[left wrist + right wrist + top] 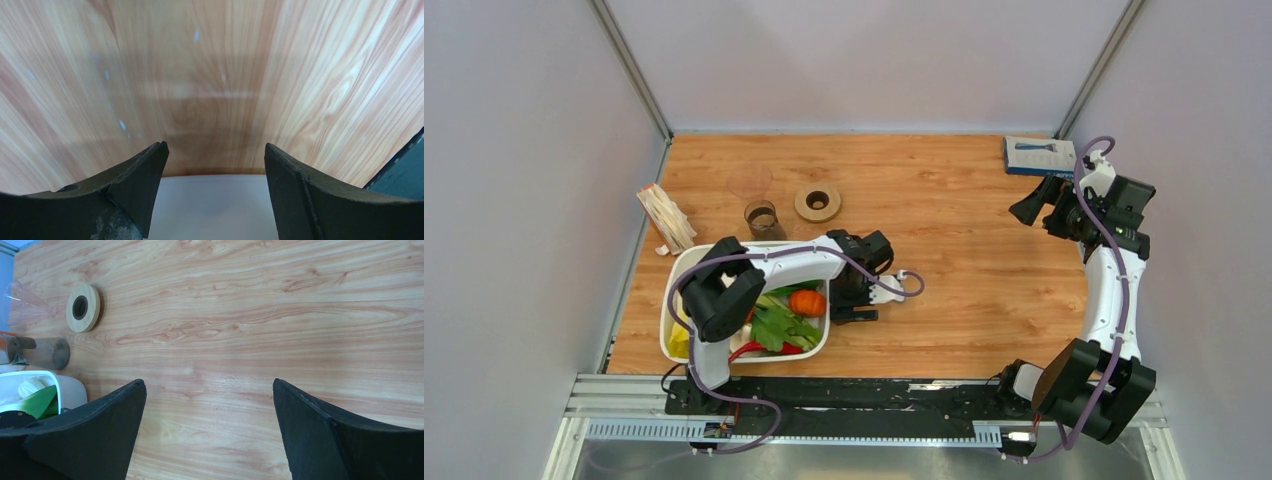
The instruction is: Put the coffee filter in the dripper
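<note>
The white tub's side wall shows at the bottom of the left wrist view, its edge reaching in between the jaws. My left gripper (215, 146) hangs open low beside it; from above, this left gripper (856, 300) sits right of the white tub. The dripper's tan ring base (817, 202) rests at the back left with its clear cone (749, 180) to its left. The ring (83, 307) also shows in the right wrist view. My right gripper (1030, 209) is held high at the right, open and empty (207, 385).
A small brown glass cup (762, 218) stands in front of the cone. A white tub (677, 275) with vegetables lies under the left arm. A paper packet (666, 218) leans at the left edge, and a blue box (1039, 156) lies at the back right.
</note>
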`<state>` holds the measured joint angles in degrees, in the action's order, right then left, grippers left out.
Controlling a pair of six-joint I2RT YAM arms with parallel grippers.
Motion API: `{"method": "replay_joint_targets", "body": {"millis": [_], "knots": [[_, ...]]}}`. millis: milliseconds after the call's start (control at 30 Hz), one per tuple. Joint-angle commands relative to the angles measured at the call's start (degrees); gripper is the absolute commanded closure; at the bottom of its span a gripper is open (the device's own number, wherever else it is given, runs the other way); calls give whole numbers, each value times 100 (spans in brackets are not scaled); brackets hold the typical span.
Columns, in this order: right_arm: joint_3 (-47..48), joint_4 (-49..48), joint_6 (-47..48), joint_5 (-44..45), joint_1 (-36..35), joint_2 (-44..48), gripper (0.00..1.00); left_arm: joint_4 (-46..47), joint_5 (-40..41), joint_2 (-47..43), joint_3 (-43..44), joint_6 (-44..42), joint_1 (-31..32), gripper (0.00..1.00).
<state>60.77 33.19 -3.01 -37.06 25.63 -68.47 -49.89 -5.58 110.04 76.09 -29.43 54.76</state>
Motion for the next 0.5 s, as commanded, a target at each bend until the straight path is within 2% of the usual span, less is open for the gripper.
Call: {"method": "replay_joint_targets", "body": {"millis": [0, 233, 467], "knots": [[-4, -205, -65, -141, -3, 132, 0, -358, 129, -633, -498, -680, -377, 19], [30, -197, -77, -151, -5, 97, 0, -584, 133, -1302, -1229, -1336, -674, 18], [14, -189, -75, -161, -5, 96, 0, -697, 129, -1755, -1846, -1733, -1307, 18]]}}
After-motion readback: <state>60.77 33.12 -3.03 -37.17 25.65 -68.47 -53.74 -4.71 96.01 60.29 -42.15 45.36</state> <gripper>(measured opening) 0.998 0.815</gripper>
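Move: The vegetable tray's right wall already stands against the left hand's open fingers. The tray's middle lies about 20 cm to this hand's left, level with it front to back, and a couple of cm higher. The dark glass is 16 cm ahead and 17 cm left, the wooden ring 23 cm ahead and 5 cm left, the coffee filters 17 cm ahead and 40 cm left. From the right hand, the tray lies roughly 63 cm left, 13 cm back and 17 cm below. Both open fingertips of the left hand, pointing down low over the table, keep pushing on the tray's right wall and drive the tray left, in front of the dark glass and towards the table's left edge. The hand travels about 10 cm, slowing slightly, with only a few degrees of tilt and the fingers staying spread. ##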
